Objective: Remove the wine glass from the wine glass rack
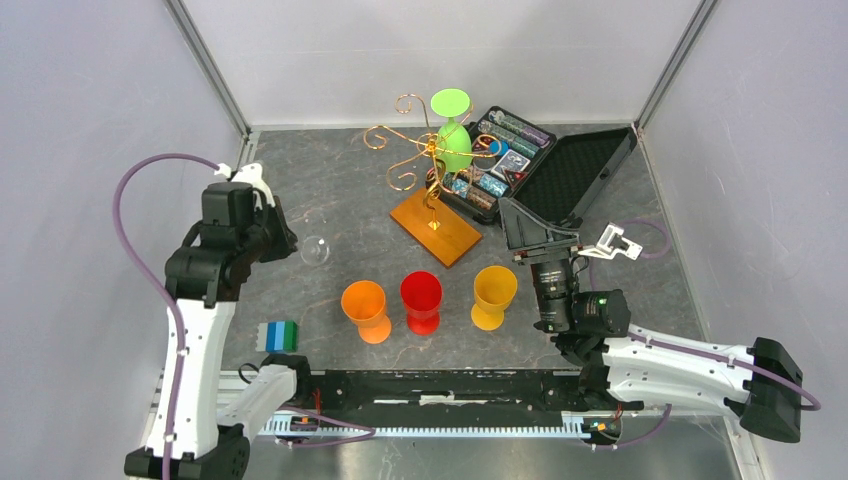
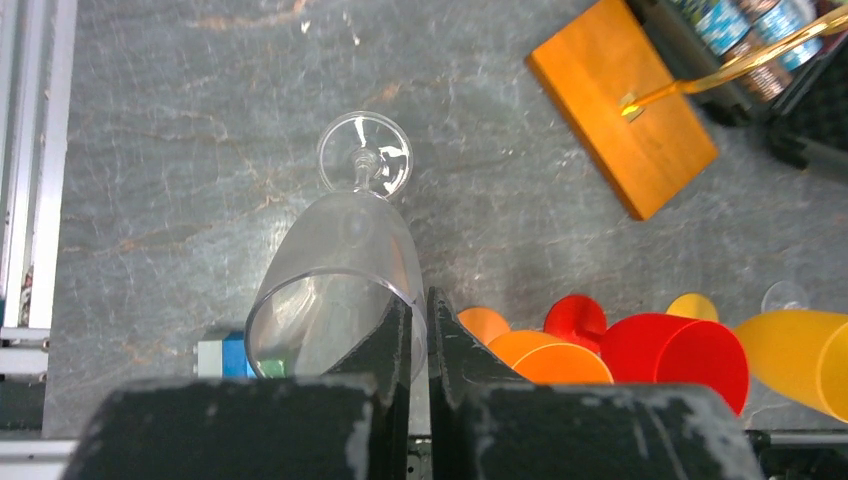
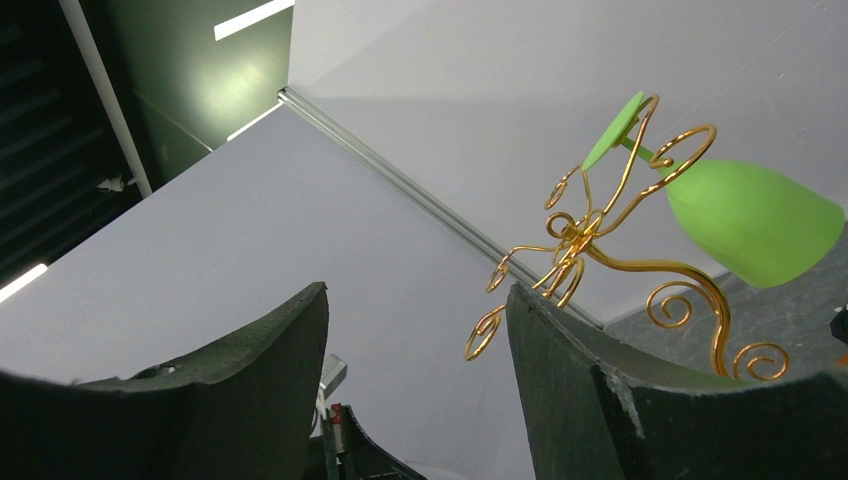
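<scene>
The wine glass rack [image 1: 432, 160] is gold wire with spiral arms, on an orange-brown wooden base [image 1: 436, 228] at the back centre. A green wine glass [image 1: 453, 140] hangs upside down from it by its foot. In the right wrist view the green wine glass [image 3: 750, 220] hangs tilted on the rack [image 3: 590, 240], up and to the right of my right gripper [image 3: 415, 290]. The right gripper [image 1: 535, 235] stands open and empty, right of the base. My left gripper [image 2: 420, 300] is shut on the rim of a clear wine glass [image 2: 340, 260], whose foot [image 2: 365, 155] is down by the table at the left.
Orange [image 1: 365, 308], red [image 1: 421, 298] and yellow [image 1: 493, 294] goblets stand in a row near the front. An open black case [image 1: 540, 165] with coloured contents lies behind the right gripper. Coloured blocks [image 1: 281, 336] sit at the front left. Grey walls enclose the table.
</scene>
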Motion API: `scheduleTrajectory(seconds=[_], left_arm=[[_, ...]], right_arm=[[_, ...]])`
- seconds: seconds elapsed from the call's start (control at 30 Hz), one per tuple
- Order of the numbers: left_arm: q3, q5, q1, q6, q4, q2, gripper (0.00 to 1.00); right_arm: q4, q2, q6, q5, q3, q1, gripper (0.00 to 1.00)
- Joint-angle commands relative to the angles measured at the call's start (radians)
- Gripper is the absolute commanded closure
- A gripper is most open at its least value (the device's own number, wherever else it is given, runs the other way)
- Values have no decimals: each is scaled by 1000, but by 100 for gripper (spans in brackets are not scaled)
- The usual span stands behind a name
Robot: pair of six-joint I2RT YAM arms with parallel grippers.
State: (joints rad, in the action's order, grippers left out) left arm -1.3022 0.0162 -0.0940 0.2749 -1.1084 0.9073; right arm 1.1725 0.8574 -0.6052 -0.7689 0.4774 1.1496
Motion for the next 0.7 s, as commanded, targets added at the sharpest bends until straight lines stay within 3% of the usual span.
scheduleTrajectory(seconds=[0.0, 0.27, 0.47, 0.67], left_arm=[[18, -70, -14, -59, -30, 43, 98], [51, -75, -120, -39, -56, 103, 98], [39, 17, -305, -5, -41, 175, 98], [-2, 66, -388, 0, 1, 270, 98]], right_arm=[[-15, -29, 3, -42, -15, 0, 30], [-21, -50, 2, -76, -39, -1, 31], [-25, -63, 4, -89, -49, -1, 31], [-33, -81, 6, -102, -59, 0, 31]])
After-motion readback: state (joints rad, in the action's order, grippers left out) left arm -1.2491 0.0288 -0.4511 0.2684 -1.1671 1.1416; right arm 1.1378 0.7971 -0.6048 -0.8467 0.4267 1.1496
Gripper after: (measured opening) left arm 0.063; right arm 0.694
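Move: The left hand already holds the clear wine glass by its bowl, foot hanging ahead and below. The standing orange glass lies about 9 cm back, 12 cm to the right and 19 cm below; the red glass stands 7 cm back and 22 cm to the right, the coloured blocks 13 cm back and 5 cm to the left. From the right hand, the orange glass is roughly 24 cm left, 8 cm back and 33 cm lower. Still pinching the clear glass, the left hand swings about 8 cm right and sinks alike towards the orange glass. ##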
